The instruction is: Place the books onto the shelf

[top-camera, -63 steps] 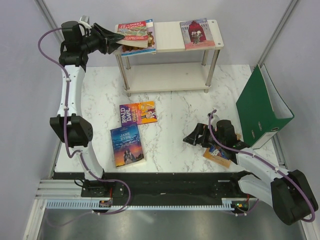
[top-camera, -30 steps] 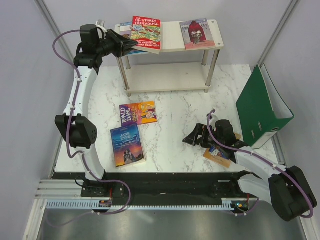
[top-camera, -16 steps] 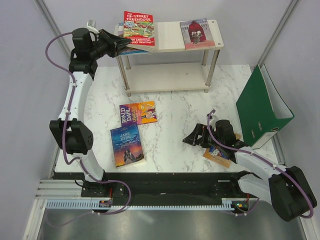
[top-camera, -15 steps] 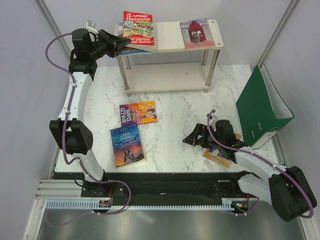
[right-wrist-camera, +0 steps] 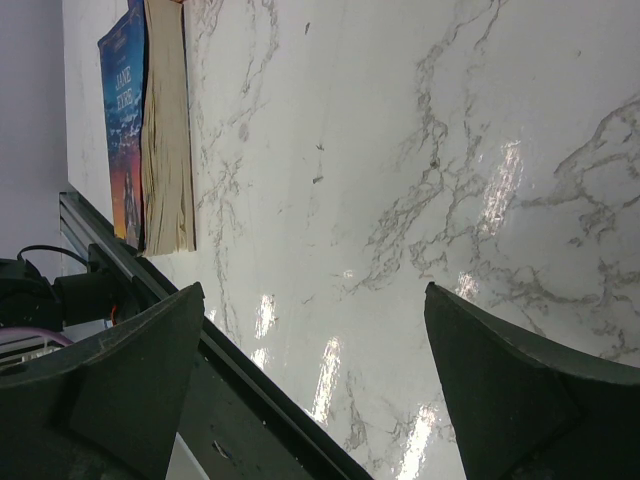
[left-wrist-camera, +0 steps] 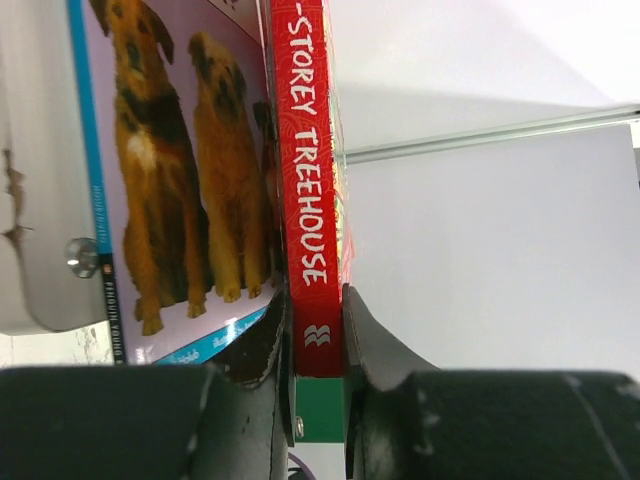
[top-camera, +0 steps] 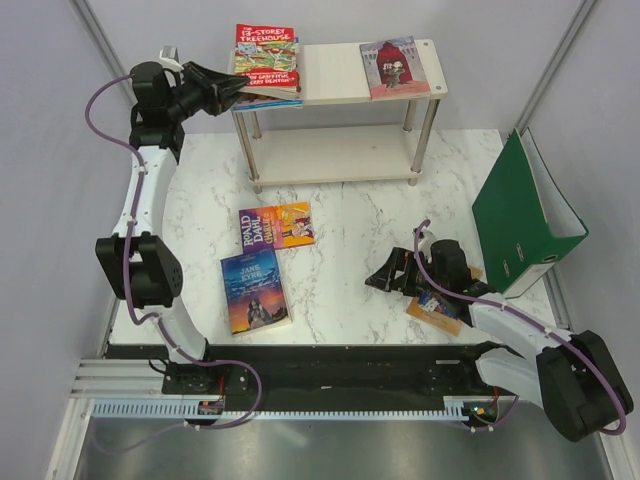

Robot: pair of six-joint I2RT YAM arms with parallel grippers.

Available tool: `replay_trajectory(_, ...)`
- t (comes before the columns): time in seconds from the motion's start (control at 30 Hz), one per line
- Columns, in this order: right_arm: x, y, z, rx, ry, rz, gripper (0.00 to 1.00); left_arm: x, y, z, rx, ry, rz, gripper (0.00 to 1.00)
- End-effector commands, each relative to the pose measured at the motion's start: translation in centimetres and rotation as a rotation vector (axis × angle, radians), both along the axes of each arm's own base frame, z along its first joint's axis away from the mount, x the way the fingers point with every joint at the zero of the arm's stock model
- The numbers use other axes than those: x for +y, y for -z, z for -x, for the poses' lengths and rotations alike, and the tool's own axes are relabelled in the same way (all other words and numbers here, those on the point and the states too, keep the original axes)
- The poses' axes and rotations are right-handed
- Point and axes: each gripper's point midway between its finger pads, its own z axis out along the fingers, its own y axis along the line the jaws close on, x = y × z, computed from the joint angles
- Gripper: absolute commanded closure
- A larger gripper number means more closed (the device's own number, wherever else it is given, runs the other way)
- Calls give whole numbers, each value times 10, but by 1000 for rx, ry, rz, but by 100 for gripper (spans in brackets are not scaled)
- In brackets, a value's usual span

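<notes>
My left gripper (top-camera: 232,88) is shut on the spine end of the red Treehouse book (top-camera: 267,58), holding it over the left end of the shelf (top-camera: 335,72). In the left wrist view the red spine (left-wrist-camera: 308,180) sits between the jaws of that gripper (left-wrist-camera: 315,335), against the blue three-dogs book (left-wrist-camera: 170,170). A red-cloak cover book (top-camera: 393,67) lies on the shelf's right end. The Roald Dahl book (top-camera: 276,226) and Jane Eyre (top-camera: 255,290) lie flat on the table. My right gripper (top-camera: 385,278) rests open and empty low over the marble, with Jane Eyre (right-wrist-camera: 125,110) far ahead of that open gripper (right-wrist-camera: 312,295).
A large green ring binder (top-camera: 520,215) stands open at the table's right edge. A tan book (top-camera: 437,305) lies partly under my right arm. The shelf's lower board (top-camera: 335,155) is bare. Grey walls close in left and right.
The left gripper has carried the red book leftward along the shelf top, over the dogs book. The right arm has stayed still.
</notes>
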Motion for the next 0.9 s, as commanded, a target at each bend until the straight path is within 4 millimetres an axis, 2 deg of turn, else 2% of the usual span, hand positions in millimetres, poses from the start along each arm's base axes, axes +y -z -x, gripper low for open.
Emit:
replay_trajectory(0.0, 5, -6, -2, -29, -15, -27, 2, 2, -23, 8, -69, 18, 6, 76)
replay_trajectory(0.1, 5, -7, -2, -31, -15, -28, 2, 3, -30, 11, -80, 11, -23, 64)
replay_trajectory(0.27, 5, -7, -2, -31, -15, -28, 2, -1, -19, 5, -33, 55, -26, 57)
replay_trajectory(0.33, 5, -7, -2, -31, -15, -29, 2, -2, -16, 3, -28, 63, -33, 49)
replay_trajectory(0.43, 5, -7, -2, -33, -13, -29, 2, -2, -12, 3, -7, 66, -51, 47)
replay_trajectory(0.47, 5, -7, -2, -33, -13, -29, 2, -1, -8, 3, 17, 64, -57, 41)
replay_trajectory(0.53, 5, -8, -2, -34, -14, -30, 2, 0, -13, 5, 4, 61, -90, 40)
replay_trajectory(0.63, 5, -7, -2, -33, -13, -29, 2, 6, -14, 7, 15, 51, -142, 29)
replay_trajectory(0.73, 5, -7, -1, -32, -15, -28, 2, 14, -19, 9, -1, 30, -181, 27)
replay_trajectory(0.8, 4, -7, -2, -33, -13, -29, 2, 18, -25, 12, -25, 22, -200, 22)
replay_trajectory(0.87, 5, -7, -2, -33, -15, -29, 2, 20, -24, 13, -24, 24, -211, 12)
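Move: The left gripper still pinches the near end of the 13-Storey Treehouse book by its spine. Beneath it on the shelf's top board, the dog book's middle is some 5 cm ahead, 5 cm to the right and 3 cm below. The pink book lies about 33 cm right, 6 cm ahead and 4 cm down. From the idle right hand the dog book is roughly 33 cm ahead, 27 cm left and 31 cm up. Let go of the Treehouse book above the dog book: hold the left gripper nearly in place, easing only about 1 cm to the left, and open the fingers from their pinch on the spine to most of their width. Towards the end roll the wrist some 10 degrees, its left side rising. ##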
